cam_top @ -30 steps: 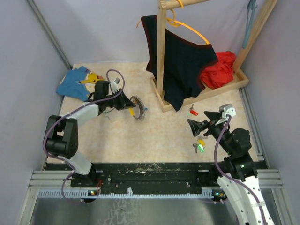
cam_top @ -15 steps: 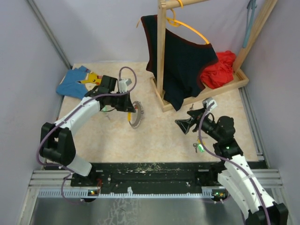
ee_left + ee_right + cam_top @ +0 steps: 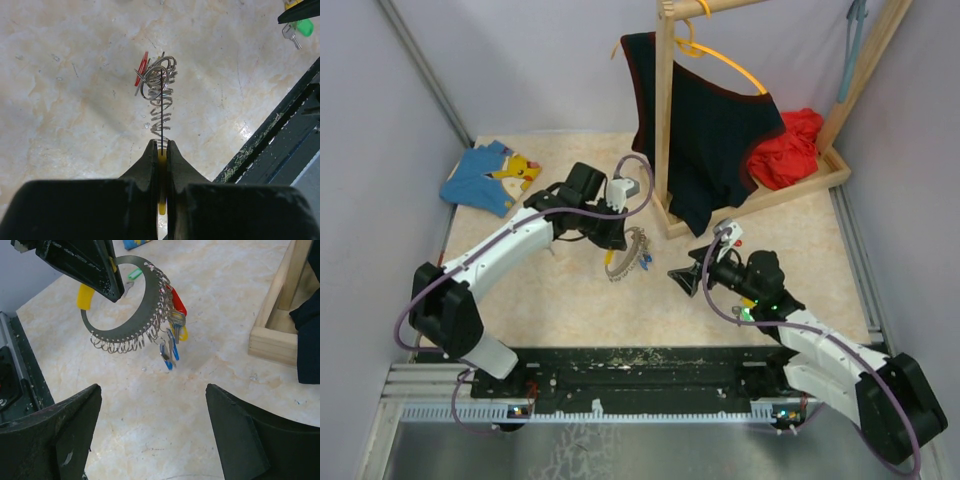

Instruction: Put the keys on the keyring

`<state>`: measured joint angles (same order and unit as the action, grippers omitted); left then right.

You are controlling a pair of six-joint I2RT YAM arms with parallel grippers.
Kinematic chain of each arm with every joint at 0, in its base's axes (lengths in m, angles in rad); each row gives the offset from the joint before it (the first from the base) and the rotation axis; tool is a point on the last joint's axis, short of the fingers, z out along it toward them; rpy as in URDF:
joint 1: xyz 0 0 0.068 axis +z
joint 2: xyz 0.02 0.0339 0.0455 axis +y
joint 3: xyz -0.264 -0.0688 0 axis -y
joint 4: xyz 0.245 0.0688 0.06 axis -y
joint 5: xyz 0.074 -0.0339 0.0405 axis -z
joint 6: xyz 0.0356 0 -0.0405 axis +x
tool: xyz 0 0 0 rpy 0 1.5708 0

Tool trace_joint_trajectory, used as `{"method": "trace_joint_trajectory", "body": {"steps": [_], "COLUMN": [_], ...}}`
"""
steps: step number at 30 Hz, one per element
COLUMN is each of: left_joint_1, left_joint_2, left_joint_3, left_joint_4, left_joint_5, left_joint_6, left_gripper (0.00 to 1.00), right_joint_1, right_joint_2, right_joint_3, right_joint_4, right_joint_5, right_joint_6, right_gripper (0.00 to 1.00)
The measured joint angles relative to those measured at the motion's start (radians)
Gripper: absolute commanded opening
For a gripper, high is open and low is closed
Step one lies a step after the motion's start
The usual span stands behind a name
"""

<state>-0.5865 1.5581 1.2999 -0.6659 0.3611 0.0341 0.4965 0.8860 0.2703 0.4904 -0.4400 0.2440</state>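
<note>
The keyring (image 3: 630, 262) is a flat grey ring edged with wire loops, with a yellow grip. It hangs above the floor with my left gripper (image 3: 612, 240) shut on that yellow grip (image 3: 161, 152). In the right wrist view the keyring (image 3: 125, 332) carries red, blue and yellow tags (image 3: 173, 310). My right gripper (image 3: 152, 390) is open and empty, just short of the ring and facing it. A loose green-headed key (image 3: 748, 314) lies under the right arm, also visible as the green key (image 3: 301, 27). A red key (image 3: 735, 242) lies by the rack.
A wooden rack (image 3: 665, 120) with a black garment (image 3: 705, 140) on an orange hanger stands at the back right, its base frame (image 3: 272, 340) close to my right gripper. Red cloth (image 3: 790, 150) lies in the rack. Blue cloth (image 3: 485, 175) is back left. Black rail (image 3: 640, 365) runs along the near edge.
My left arm has carried the keyring rightward towards the middle. My right arm has swung left, away from the loose keys, to face the ring, its jaws slightly narrower.
</note>
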Motion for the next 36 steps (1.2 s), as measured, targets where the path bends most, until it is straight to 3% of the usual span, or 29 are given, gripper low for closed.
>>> {"method": "trace_joint_trajectory", "body": {"steps": [4, 24, 36], "left_joint_1": [0.000, -0.019, -0.063], "left_joint_2": [-0.012, -0.061, -0.074], "left_joint_3": [-0.001, 0.066, 0.080], "left_joint_4": [-0.002, -0.181, -0.220], "left_joint_5": [0.002, 0.008, 0.007], "left_joint_6": [0.038, 0.238, 0.260], "left_gripper": [0.00, 0.00, 0.00], "right_joint_1": [0.031, 0.193, 0.230], "right_joint_2": [0.055, 0.580, 0.742], "right_joint_3": [-0.027, -0.080, -0.052], "right_joint_4": [0.109, 0.850, 1.048], "right_joint_5": [0.040, 0.071, 0.118], "right_joint_6": [-0.010, -0.185, -0.261], "right_gripper": [0.74, 0.53, 0.47]}}
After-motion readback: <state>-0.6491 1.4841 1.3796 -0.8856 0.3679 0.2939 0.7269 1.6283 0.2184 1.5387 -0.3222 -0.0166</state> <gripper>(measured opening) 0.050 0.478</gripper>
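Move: The keyring hangs from the left hand's shut fingers, its middle about 4 cm right of, 2 cm back from and 4 cm below that hand. From the empty right hand, the keyring's middle is some 13 cm left, 3 cm ahead and a little lower; its blue keys hang 9 cm left, 2 cm ahead, 5 cm below. The wooden frame's near corner stands about 9 cm ahead and 3 cm left of the right hand, the loose green key 18 cm right and 10 cm back, both some 12 cm lower. The right hand goes about 7 cm left towards the free side of the keyring, sinking some 3 cm early on, while its fingers tilt up about 25 degrees and narrow from nearly wide open to about half, stopping short of the ring with no contact to be seen. The left hand keeps its pinch on the yellow part and draws the keyring back about 4 cm while raising it 3 cm, turning it clockwise. ##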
